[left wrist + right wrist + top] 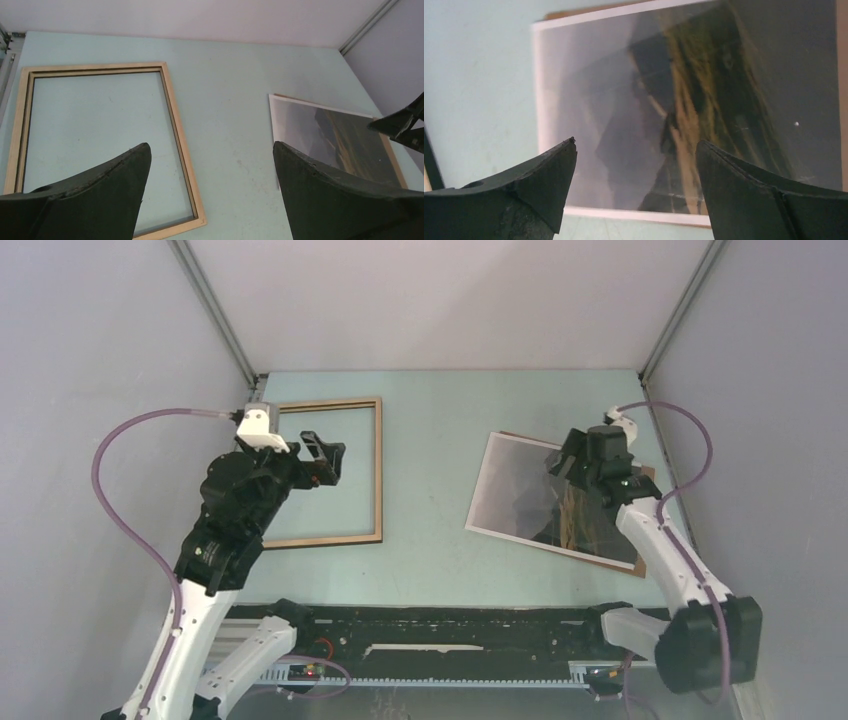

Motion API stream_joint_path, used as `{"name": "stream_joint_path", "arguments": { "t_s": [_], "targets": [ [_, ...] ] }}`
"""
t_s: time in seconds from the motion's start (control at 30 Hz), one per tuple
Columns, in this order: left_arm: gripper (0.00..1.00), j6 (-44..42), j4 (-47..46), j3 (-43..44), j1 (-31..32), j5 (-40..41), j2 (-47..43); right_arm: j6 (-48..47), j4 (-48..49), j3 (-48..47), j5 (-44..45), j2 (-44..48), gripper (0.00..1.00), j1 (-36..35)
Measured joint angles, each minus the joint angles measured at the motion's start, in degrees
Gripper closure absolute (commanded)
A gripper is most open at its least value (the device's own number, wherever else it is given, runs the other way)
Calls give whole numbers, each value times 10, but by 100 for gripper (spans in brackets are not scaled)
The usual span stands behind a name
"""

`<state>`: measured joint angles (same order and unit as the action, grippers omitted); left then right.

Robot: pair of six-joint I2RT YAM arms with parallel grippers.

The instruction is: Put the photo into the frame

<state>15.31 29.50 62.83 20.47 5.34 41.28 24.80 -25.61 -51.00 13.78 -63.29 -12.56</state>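
The frame (pixel 377 470), light tan wood, lies flat on the left of the pale green table, seen too in the left wrist view (pixel 172 107). The photo (pixel 515 495), a dark glossy mountain print with a white border, lies face up on the right (pixel 330 135) (pixel 649 100). My left gripper (pixel 328 455) (pixel 210 150) hovers open over the frame's right half, holding nothing. My right gripper (pixel 570 460) (pixel 636 145) hangs open above the photo, nothing between its fingers.
A brown backing board (pixel 647 475) lies under the photo, its edge peeking out at the far and right sides (pixel 574 10). Grey walls close in the table on three sides. A black rail (pixel 440 625) runs along the near edge between the arm bases.
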Motion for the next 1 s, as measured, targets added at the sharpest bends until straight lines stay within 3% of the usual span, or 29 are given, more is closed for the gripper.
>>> {"name": "stream_joint_path", "arguments": {
  "t_s": [0.27,0.33,0.47,0.67,1.0],
  "targets": [
    [0,-4,-4,-22,19,8,-18,70,97,55,-83,-78,7,244],
    [0,-6,-7,-22,37,15,-32,78,120,63,-98,-92,1,293],
    [0,-9,-12,-22,73,24,-59,81,158,64,-116,-126,0,372],
    [0,-21,-16,-22,135,51,-76,74,187,61,-136,-178,0,423],
    [0,-43,-13,-25,220,126,-75,32,142,-24,-113,-297,0,464]
  ]
}}
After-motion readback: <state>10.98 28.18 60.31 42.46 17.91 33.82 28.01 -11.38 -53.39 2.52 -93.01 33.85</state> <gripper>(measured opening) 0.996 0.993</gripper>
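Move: The right hand hangs, open, over the photo: the photo's middle lies about 17 cm below, 7 cm back and 4 cm to the right. The brown backing board under the photo has its middle some 7 cm back and 7 cm right of the hand, sticking out at the photo's right end. From the left hand the photo's middle lies roughly 47 cm right, 4 cm ahead and 35 cm down. Open right hand sweeps some 25 cm right, sinking and turning clockwise, towards the board's right edge; left retreats. ##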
